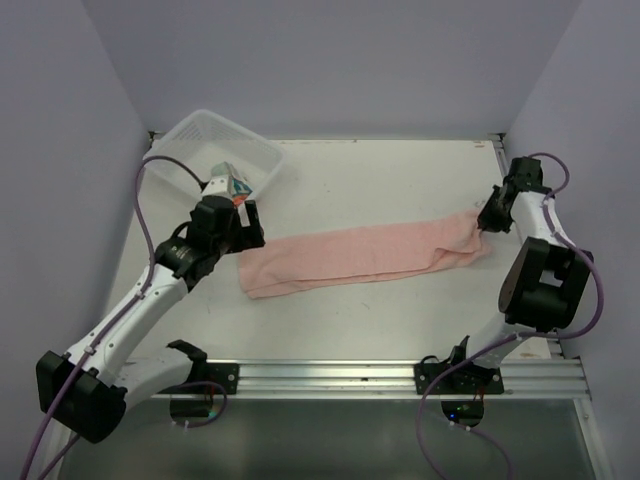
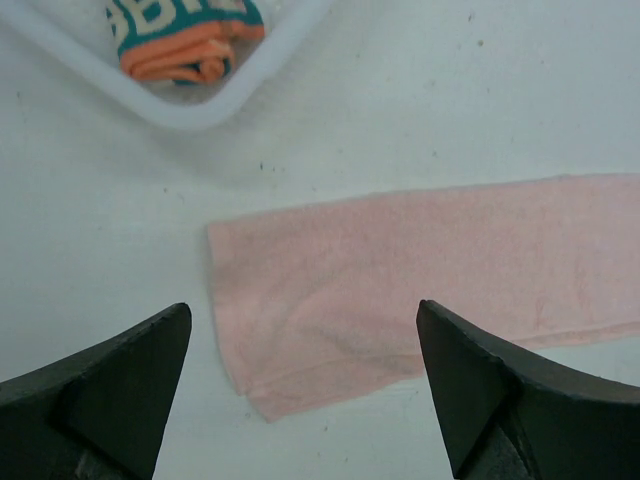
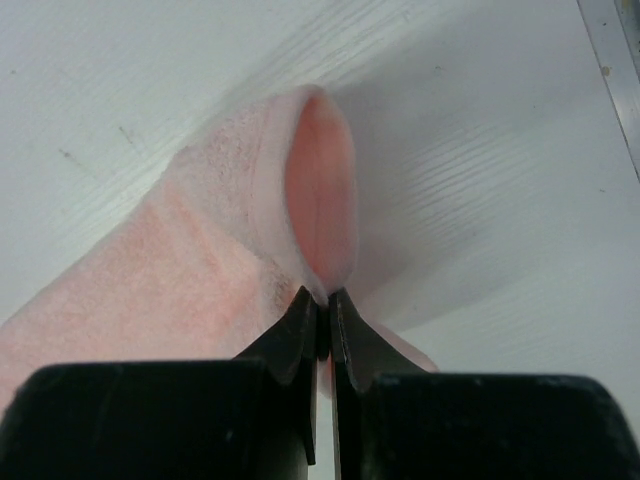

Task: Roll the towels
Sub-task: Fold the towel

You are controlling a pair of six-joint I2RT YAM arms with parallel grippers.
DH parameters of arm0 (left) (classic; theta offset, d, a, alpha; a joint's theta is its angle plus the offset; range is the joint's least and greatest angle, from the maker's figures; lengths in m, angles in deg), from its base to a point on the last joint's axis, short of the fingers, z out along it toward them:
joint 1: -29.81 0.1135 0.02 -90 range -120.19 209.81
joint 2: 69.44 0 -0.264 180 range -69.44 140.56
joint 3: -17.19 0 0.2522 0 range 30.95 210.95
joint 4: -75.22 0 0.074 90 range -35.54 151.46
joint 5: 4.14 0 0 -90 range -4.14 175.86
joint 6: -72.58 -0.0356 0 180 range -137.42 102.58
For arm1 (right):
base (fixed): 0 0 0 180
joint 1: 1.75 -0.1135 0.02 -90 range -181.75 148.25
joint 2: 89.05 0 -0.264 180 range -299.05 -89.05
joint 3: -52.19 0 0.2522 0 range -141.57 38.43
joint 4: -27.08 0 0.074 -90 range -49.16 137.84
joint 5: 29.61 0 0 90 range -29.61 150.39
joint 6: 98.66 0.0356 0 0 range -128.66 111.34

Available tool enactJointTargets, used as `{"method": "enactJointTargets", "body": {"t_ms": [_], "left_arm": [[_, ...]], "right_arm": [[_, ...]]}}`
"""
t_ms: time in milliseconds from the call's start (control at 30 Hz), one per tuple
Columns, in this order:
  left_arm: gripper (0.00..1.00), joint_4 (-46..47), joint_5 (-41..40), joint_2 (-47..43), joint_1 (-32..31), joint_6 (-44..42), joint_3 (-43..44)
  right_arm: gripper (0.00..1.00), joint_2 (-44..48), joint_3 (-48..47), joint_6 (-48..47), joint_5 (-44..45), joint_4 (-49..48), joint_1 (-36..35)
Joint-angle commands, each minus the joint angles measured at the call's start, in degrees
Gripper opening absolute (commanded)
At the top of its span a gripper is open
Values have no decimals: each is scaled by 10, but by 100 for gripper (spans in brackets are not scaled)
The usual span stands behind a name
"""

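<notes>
The pale pink towel [image 1: 360, 255] lies flat as a long folded strip across the middle of the table. My left gripper [image 1: 243, 228] hovers open over its left end [image 2: 330, 310], with its fingers wide apart and nothing between them. My right gripper [image 1: 487, 222] is shut on the towel's right end, pinching a raised fold of pink cloth [image 3: 318, 200] at the fingertips [image 3: 322, 295]. The white and teal printed towel [image 1: 232, 180] with the orange edge sits rolled up [image 2: 185, 40] inside the basket.
The white mesh basket [image 1: 190, 130] stands at the back left, its near rim [image 2: 200, 112] just beyond the pink towel's left end. A metal rail [image 1: 400, 375] runs along the table's near edge. Purple walls close in three sides.
</notes>
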Motion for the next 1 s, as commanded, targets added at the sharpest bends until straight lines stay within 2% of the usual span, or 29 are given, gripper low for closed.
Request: {"method": "enactJointTargets", "body": {"t_ms": [0,100,267,467,667,833,967], "left_arm": [[98,23,-40,44,-3,-66,64],[98,29,-41,83,-3,-86,90],[98,64,-38,83,-3,-113,81],[98,105,-40,60,-3,-119,27],[98,103,-39,40,4,-122,16],[98,99,-52,24,6,-120,15],[98,102,-65,8,6,-119,13]], "right_arm": [[0,47,-21,-15,-5,42,-17],[0,65,-41,-31,10,80,-42],[0,85,-79,-56,17,146,-85],[0,105,-132,-70,-1,212,-114],[0,113,-196,-88,-79,270,-160],[0,132,-212,-68,-129,264,-205],[0,123,-243,-42,-153,258,-267]]}}
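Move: The folded pink towel's right end is already pinched in the right hand, about 8 cm above the table. From that hand the towel's middle lies some 33 cm to the left and 6 cm back, its far left end about 65 cm left and 10 cm back, and the table's right rail roughly 12 cm to the right, level with it. The left hand is open and empty, with that left end about 16 cm below it and 3 cm to its left. The towel's pinched right end is carried left and up by the right hand, about 18 cm towards the towel's left end and 15 cm higher, picking up speed, while the wrist turns counter-clockwise some 35 degrees and the fingers keep their hold. The open left hand eases forward some 4 cm above the towel's left end and hovers, touching nothing. ##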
